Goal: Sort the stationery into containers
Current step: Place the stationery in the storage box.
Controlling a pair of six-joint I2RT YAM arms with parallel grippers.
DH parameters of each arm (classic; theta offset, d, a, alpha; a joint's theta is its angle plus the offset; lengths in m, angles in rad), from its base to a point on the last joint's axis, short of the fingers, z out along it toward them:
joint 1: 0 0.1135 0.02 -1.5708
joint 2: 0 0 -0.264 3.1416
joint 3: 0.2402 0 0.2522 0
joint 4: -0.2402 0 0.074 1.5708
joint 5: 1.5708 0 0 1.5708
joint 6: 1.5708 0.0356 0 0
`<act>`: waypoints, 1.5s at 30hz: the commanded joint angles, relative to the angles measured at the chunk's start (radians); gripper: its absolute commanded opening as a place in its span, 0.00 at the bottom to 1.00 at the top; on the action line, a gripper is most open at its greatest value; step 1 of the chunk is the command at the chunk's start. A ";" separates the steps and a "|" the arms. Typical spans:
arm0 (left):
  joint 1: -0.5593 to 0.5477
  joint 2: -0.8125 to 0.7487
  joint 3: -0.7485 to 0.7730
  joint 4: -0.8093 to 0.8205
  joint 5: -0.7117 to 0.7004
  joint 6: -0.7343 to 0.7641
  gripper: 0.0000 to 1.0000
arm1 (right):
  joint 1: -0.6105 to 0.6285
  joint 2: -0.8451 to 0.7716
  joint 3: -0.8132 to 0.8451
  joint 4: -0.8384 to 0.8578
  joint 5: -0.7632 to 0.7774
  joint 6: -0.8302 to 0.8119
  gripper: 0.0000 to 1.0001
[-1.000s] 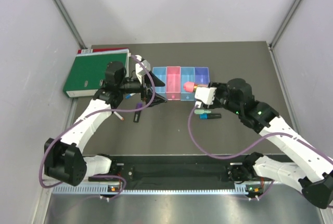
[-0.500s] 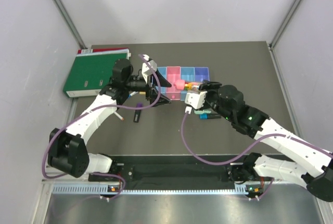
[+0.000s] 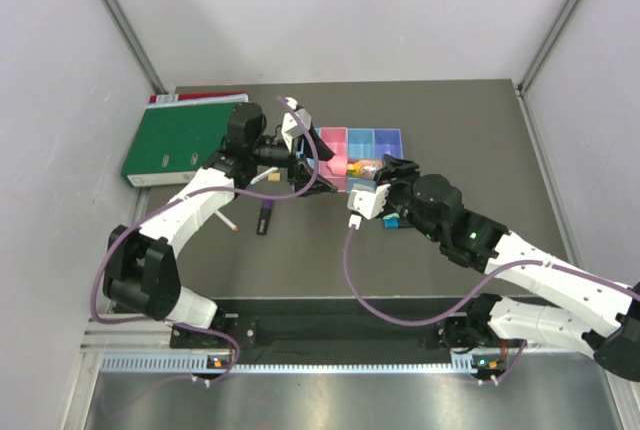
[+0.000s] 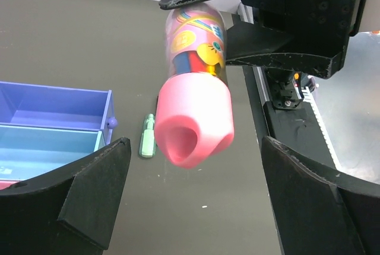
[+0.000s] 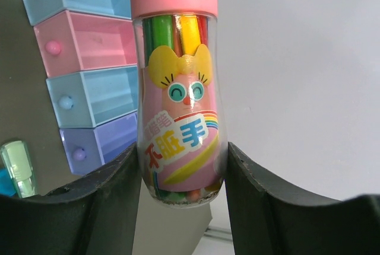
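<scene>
My right gripper (image 5: 181, 148) is shut on a clear pink crayon bottle (image 5: 178, 118) with a pink cap, gripping its base. In the top view the bottle (image 3: 360, 166) hangs by the near side of the containers (image 3: 375, 140), a row of light blue, pink, light blue and purple bins (image 5: 89, 89). My left gripper (image 4: 195, 142) faces the bottle's pink cap (image 4: 195, 121); it is open, a finger on either side and clear of the cap. A green marker (image 4: 146, 136) lies on the table by the purple bin (image 4: 53, 104).
A large green binder (image 3: 180, 140) lies at the back left. A dark marker (image 3: 264, 218) and a thin white pen with an orange end (image 3: 228, 220) rest on the dark table under the left arm. A blue item (image 3: 392, 222) lies near the right gripper.
The right gripper has carried the bottle leftward. The left gripper has moved right toward the bins and now faces the bottle's cap.
</scene>
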State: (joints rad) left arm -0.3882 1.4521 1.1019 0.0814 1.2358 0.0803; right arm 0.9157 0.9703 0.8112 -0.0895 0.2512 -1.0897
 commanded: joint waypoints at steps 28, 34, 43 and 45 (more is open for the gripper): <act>-0.049 0.053 0.050 0.162 0.096 -0.040 0.86 | 0.048 0.030 -0.035 0.221 0.049 -0.050 0.06; -0.052 0.060 0.058 0.159 0.096 -0.039 0.71 | 0.048 0.034 -0.033 0.234 0.054 -0.055 0.06; -0.054 0.060 0.069 0.118 0.103 0.002 0.48 | 0.048 0.031 -0.049 0.255 0.062 -0.055 0.07; -0.054 0.057 0.067 0.097 0.109 0.015 0.46 | 0.048 0.030 -0.052 0.255 0.062 -0.053 0.07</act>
State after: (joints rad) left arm -0.4320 1.5146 1.1439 0.1875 1.2842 0.0528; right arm 0.9474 1.0092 0.7570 0.0490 0.2905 -1.1458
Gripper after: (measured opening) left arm 0.546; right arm 0.519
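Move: The pencil bottle is held level in the air by the right gripper at its clear end. Its pink cap lies about 3 cm to the right of the open left gripper, level with it, and some 10 cm to the left of the right gripper. From the left gripper, the storage box's middle is roughly 14 cm ahead, 4 cm to the right and 21 cm below; the green marker is about 14 cm to the right, 1 cm ahead and 23 cm below. Slide the left gripper's open fingers about 2 cm to the right over the pink cap, rising some 1 cm, then stop and close them until the pads pinch the cap from either side. Keep the right gripper's hold on the clear end, easing it about 1 cm to the left to bring the cap in, then hold it nearly still. ##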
